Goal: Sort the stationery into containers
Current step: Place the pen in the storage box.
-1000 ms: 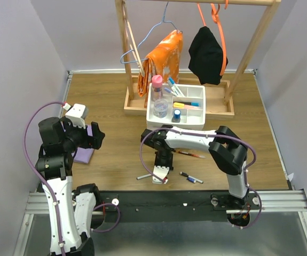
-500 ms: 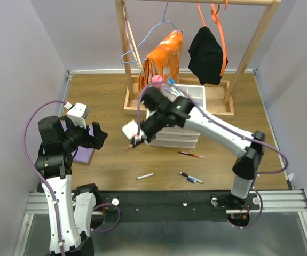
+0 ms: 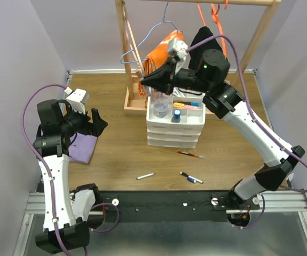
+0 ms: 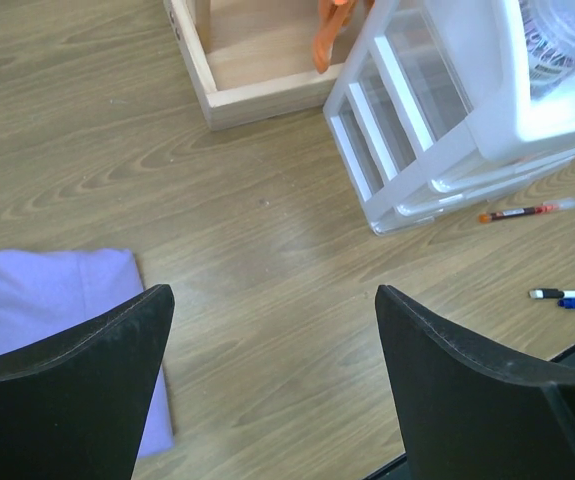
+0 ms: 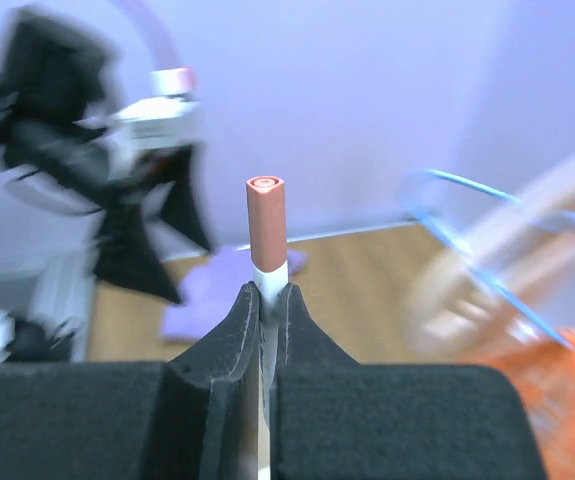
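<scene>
My right gripper (image 3: 148, 81) is raised above the back left corner of the white divided tray (image 3: 196, 118), pointing left. It is shut on a white pen with a reddish-brown cap (image 5: 267, 225), which sticks out past the fingertips of that gripper (image 5: 267, 295). The tray holds a clear bottle (image 3: 160, 108), a blue-capped bottle (image 3: 177, 115) and several pens (image 3: 186, 105). On the table lie an orange pen (image 3: 190, 154), a white pen (image 3: 146, 175) and a blue-black marker (image 3: 190, 178). My left gripper (image 3: 97, 125) (image 4: 272, 290) hovers open at the left with nothing between its fingers.
The tray tops a white drawer unit (image 3: 174, 137) (image 4: 417, 130). Behind it stands a wooden clothes rack (image 3: 137, 104) with an orange cloth and a black cloth on hangers. A purple cloth (image 3: 81, 149) (image 4: 57, 300) lies under my left gripper.
My right arm has lifted the pen from the table's front edge and swung it up and back, above the tray. The left gripper has barely moved.
</scene>
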You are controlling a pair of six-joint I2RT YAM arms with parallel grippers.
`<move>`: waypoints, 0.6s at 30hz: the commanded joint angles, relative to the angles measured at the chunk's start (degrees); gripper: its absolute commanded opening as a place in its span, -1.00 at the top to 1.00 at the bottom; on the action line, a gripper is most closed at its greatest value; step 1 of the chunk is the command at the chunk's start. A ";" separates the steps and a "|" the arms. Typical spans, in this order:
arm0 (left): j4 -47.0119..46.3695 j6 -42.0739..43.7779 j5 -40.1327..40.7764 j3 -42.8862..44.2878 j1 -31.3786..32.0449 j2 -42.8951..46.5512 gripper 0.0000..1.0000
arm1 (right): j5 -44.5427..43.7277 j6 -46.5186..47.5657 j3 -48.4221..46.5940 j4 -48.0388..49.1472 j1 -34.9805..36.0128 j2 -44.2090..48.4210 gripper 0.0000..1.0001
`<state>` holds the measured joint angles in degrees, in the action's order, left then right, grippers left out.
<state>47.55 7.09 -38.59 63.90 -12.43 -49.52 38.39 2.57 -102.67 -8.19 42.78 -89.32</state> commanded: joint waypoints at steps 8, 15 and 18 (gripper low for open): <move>-3.60 -2.52 -2.37 1.50 -0.14 -0.85 -0.82 | -16.94 -7.40 20.22 17.41 -14.56 9.42 0.99; -4.13 -3.75 -2.10 1.23 -0.14 -0.84 -0.82 | -17.65 -4.50 25.94 18.38 -17.65 10.39 0.99; -4.13 -3.93 -2.02 1.05 -0.23 -0.93 -0.82 | -18.00 -3.98 28.39 18.91 -18.44 10.66 0.99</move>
<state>44.71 4.36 -39.53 65.21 -12.43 -50.72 22.44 -3.01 -77.97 7.49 25.52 -80.44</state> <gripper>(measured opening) 0.909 0.120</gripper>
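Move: The right hand, fingers pointing left and already holding the pen, is high up; the storage box's open top tray lies about 20 cm ahead, 13 cm to its right and some 31 cm below. In the tray, the pink-capped bottle stands 20 cm ahead and 6 cm right of this hand, 24 cm below; the blue-capped bottle lies 15 cm ahead, 13 cm right, 30 cm below. From the idle left hand the tray is 22 cm ahead, 31 cm right and 12 cm below. Forward and to its right in equal measure, about 13 cm each way, the right arm swings the pen from the box's left side to above its front part, sinking some 7 cm, mostly after the start, and easing off towards the end. The hand turns clockwise by about 30 degrees, so the fingers come to point forward-left; they stay shut on the pen, still well clear of the tray. ##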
